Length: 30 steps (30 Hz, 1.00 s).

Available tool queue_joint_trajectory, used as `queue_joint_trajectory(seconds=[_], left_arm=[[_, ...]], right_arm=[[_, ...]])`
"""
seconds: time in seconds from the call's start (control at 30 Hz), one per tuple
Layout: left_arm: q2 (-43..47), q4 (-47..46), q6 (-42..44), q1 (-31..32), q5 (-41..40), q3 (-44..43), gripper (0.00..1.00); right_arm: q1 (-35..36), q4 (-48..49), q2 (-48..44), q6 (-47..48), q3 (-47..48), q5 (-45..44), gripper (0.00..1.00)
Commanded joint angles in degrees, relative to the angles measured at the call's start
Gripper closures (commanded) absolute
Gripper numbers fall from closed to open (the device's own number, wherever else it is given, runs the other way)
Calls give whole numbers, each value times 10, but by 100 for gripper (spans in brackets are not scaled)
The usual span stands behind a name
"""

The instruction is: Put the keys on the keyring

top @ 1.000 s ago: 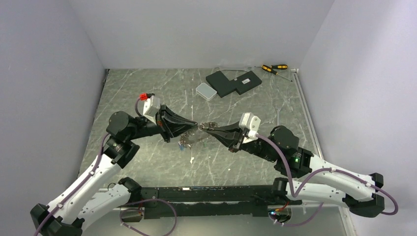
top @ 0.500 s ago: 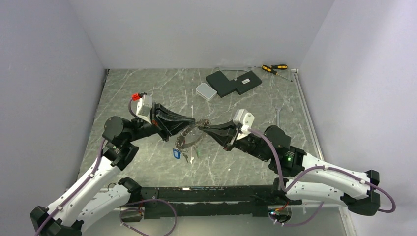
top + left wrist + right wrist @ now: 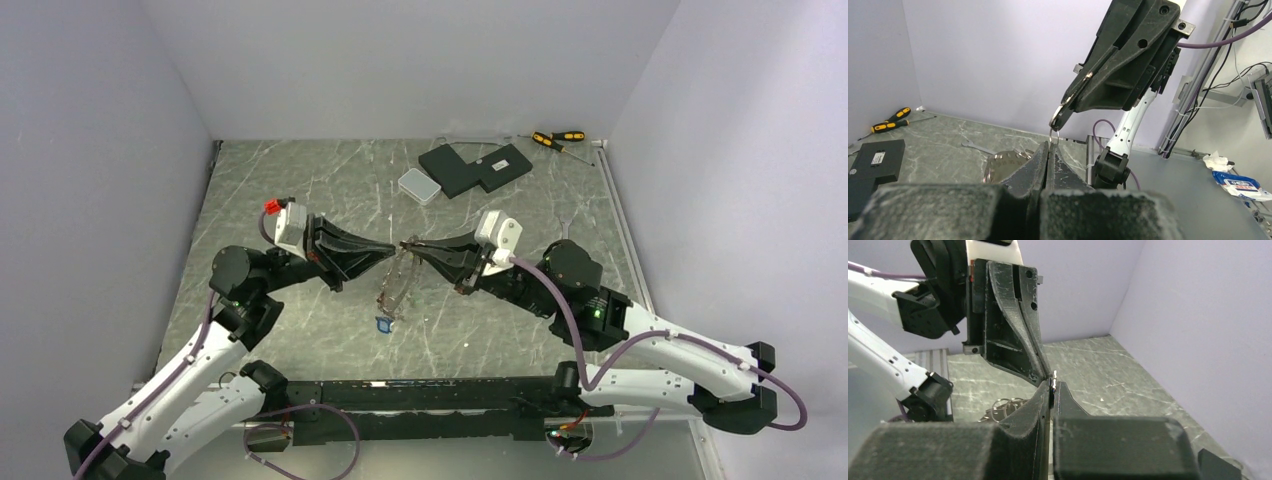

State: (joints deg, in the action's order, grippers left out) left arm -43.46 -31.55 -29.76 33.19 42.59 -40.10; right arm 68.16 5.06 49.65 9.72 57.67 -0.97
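Both grippers meet tip to tip above the middle of the table. My left gripper is shut on a small wire ring. My right gripper is shut on the same small ring from the other side, with a shiny bit of metal showing at its tips. The flat silver keyring hangs tilted below the tips, off the table. A blue-headed key dangles at its lower end. Thin wire rings show beside the right finger. Other keys are too small to tell apart.
Two black boxes and a small white box lie at the back. Orange-and-black screwdrivers rest by the back wall. A silver wrench lies on the table towards the right. Walls close in left, back and right.
Both grippers have stayed high above the table, still tip to tip. The keyring still hangs, the blue key swinging below.
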Motion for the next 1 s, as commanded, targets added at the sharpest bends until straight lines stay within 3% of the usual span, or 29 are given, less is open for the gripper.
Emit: queue_joint_trajectory(seconds=[0.0, 0.23, 0.47, 0.7, 0.87, 0.97], left_arm=[[22, -55, -5, -2, 1, 8, 100], [26, -74, -13, -1, -17, 19, 100], [38, -62, -12, -1, -51, 18, 100], [38, -66, -20, -1, -69, 16, 100], [41, -55, -17, -1, -72, 17, 100], [45, 5, 9, -2, -59, 0, 100]], right_arm=[[-2, -12, 8, 51, 57, 2, 100], [-7, -64, 52, 57, 102, 50, 100], [-14, 22, 0, 6, -25, 56, 100], [-22, 68, -43, -13, -84, 67, 100], [-25, 81, -49, -20, -93, 65, 100], [-25, 63, -46, -8, -76, 67, 100]])
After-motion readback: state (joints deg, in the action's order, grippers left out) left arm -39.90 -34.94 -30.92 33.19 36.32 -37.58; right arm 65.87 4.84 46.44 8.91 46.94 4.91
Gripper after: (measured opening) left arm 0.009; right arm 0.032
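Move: The right hand holds the keyring by its top edge. The ring's middle hangs about 8 cm below those fingertips, 1 cm back and 1 cm to their left, with the blue tag some 16 cm below, 3 cm back and 4 cm to the left. From the left hand, the keyring's middle lies about 2 cm to the right, level fore-and-aft and 7 cm down. Right fingers keep the keyring, edge left 2 cm, then swiftly sink 8 cm; shut left hand eases up and left. ##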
